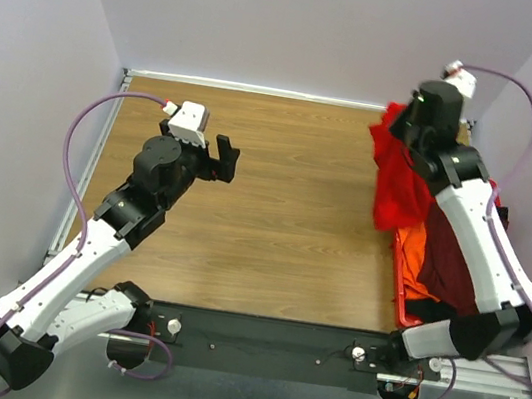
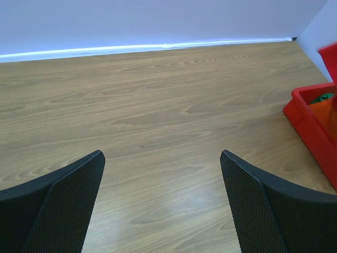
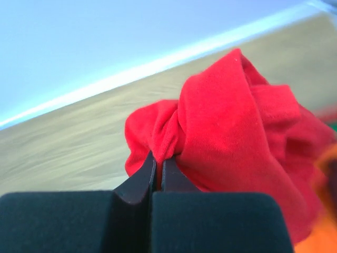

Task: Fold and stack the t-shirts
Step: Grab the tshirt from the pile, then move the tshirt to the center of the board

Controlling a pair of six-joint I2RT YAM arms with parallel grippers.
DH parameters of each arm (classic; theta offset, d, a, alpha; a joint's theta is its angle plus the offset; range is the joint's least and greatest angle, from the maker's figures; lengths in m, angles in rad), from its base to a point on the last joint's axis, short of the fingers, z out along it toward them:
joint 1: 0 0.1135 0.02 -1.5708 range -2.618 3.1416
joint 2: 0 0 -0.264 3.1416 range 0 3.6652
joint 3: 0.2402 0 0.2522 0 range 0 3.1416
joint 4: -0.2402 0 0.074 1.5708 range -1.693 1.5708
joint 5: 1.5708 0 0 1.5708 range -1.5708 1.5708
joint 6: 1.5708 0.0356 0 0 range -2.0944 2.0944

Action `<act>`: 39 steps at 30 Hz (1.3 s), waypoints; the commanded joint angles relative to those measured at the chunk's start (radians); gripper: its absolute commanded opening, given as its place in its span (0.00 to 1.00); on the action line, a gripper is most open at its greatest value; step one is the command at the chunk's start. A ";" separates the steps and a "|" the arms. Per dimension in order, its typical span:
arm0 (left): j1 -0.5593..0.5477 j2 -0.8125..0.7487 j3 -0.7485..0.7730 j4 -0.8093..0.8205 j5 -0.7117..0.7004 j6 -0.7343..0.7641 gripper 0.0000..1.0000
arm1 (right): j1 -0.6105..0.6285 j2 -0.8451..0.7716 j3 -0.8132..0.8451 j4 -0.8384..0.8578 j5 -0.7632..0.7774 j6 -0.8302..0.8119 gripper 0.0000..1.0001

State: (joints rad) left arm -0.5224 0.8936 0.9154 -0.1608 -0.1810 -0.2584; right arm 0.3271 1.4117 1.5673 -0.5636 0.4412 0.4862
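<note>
A bright red t-shirt [image 1: 396, 180] hangs bunched at the far right, above the back of a red bin [image 1: 402, 272]. My right gripper [image 3: 159, 161] is shut on a fold of this red t-shirt [image 3: 231, 126], the cloth pinched between the two fingers. In the top view the wrist hides those fingers. An orange t-shirt [image 1: 417, 256] and a dark maroon t-shirt [image 1: 451, 259] lie in the bin under the right arm. My left gripper [image 1: 220, 159] hovers over the left-middle of the table, open and empty, its fingers [image 2: 73, 195] wide apart above bare wood.
The red bin [image 2: 308, 124] stands along the table's right edge, with orange cloth [image 2: 326, 113] showing inside. Lilac walls close the table at the back and both sides. A wooden tabletop [image 1: 286, 203] spreads between the two arms.
</note>
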 commanded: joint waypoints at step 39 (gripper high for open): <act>-0.115 0.185 -0.371 0.205 -0.018 -0.535 0.75 | 0.510 0.121 -0.585 0.160 0.082 0.253 0.80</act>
State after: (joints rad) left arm -0.5385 1.0100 0.5495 -0.0666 -0.1795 -0.6998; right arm 0.8429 1.5700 1.0214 -0.4133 0.3969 0.6659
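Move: The right hand already pinches the red t-shirt, most of which hangs about 10 cm below it and some 4 cm back; the open table spot it is bound for lies about 25 cm left, 7 cm back and 33 cm below. From that hand the red bin's middle is some 21 cm right and 13 back, the orange shirt about 12 right and 14 back, both roughly 31 below. From the left hand the red t-shirt is about 35 cm right, 6 ahead and 8 below. The right hand flings the held t-shirt left over the open table, about 19 cm and slightly up, then swings back right, down and a little forward while its fingers open and let go, and finally sinks further as it draws back and left to hover open above the cloth, tipped down. The left hand first shifts some 6 cm left, then drops about 20 cm towards the landed t-shirt, drifting back and right, tipping down nearly 30 degrees and closing its wide-open fingers by about a fifth without gripping. ##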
